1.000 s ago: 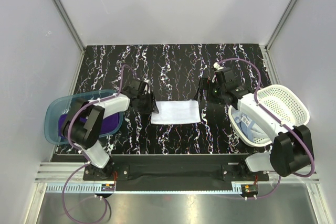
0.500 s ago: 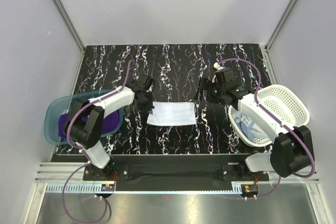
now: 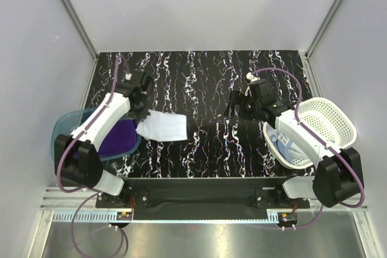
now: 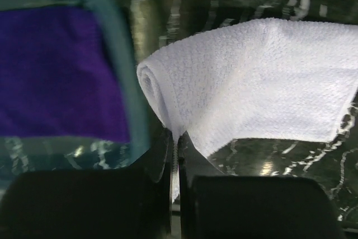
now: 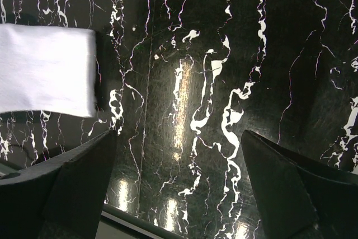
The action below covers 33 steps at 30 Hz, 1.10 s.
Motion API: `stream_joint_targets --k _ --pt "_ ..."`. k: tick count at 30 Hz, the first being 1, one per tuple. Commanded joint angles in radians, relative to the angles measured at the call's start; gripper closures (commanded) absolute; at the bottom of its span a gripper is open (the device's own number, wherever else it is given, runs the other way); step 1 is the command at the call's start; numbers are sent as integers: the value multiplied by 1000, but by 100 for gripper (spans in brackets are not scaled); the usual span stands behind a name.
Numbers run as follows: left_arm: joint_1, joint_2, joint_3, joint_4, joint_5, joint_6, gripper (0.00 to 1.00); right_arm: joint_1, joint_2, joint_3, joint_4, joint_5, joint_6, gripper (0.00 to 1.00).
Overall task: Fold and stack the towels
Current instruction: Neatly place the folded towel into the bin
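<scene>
My left gripper is shut on the left edge of the folded white towel, which hangs from it just right of the teal tub. In the left wrist view the towel bunches into the closed jaws, beside the tub's rim. A deep purple towel lies flat inside the tub. A light blue towel sits in the white basket. My right gripper stands open over bare table, with the white towel off to its left.
The black marbled tabletop is walled by white panels at the back and sides. The tub sits at the left edge and the basket at the right edge. The arm bases are bolted along the near rail.
My left gripper has shut on the white towel's left edge and carried it left, from the table's middle to beside the tub. The right arm has stayed put, open.
</scene>
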Motion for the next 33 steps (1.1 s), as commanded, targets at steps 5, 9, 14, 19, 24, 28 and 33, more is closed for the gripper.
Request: stream_joint_targets --k 5,9,14,19,24,28,33 --pt "171 -167 30 -127 -177 142 100 5 2 -20 76 -57 -18 0" --pt "259 -208 28 -144 -191 200 100 5 25 -16 81 -77 -32 0" --pt "311 -245 -18 -118 -264 283 100 5 36 -11 76 -94 -55 0" --pt "351 -277 -74 -52 -292 346 100 5 30 -5 68 -83 -86 0" --pt "403 -294 -127 0 -392 378 100 3 36 0 78 -109 -81 0" --pt "455 -299 -137 36 -433 392 100 3 33 3 81 -117 -82 0" --pt "482 -387 -217 177 -415 381 100 5 16 -23 93 -103 -86 0"
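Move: The left hand already pinches the left edge of the folded white towel, whose middle hangs about 9 cm to the hand's right, some 7 cm below. It is going for the purple towel lying in the blue bin, roughly 15 cm to its left, 5 cm nearer the base and 9 cm down; the bin's middle is about 17 cm left and 5 cm back. From the idle right hand, the purple towel lies some 48 cm left and 8 cm back. Keeping the white towel's left edge pinched between shut fingers, the left hand sweeps about 20 cm to its left across the blue bin, drawing back some 5 cm and climbing about 5 cm in the first half, then staying nearly level as it slows. On the way the wrist rolls some 25 degrees so that its left side comes up and turns about 15 degrees counter-clockwise, bringing the pinched edge over the bin's left part while the rest of the towel trails to the right. ##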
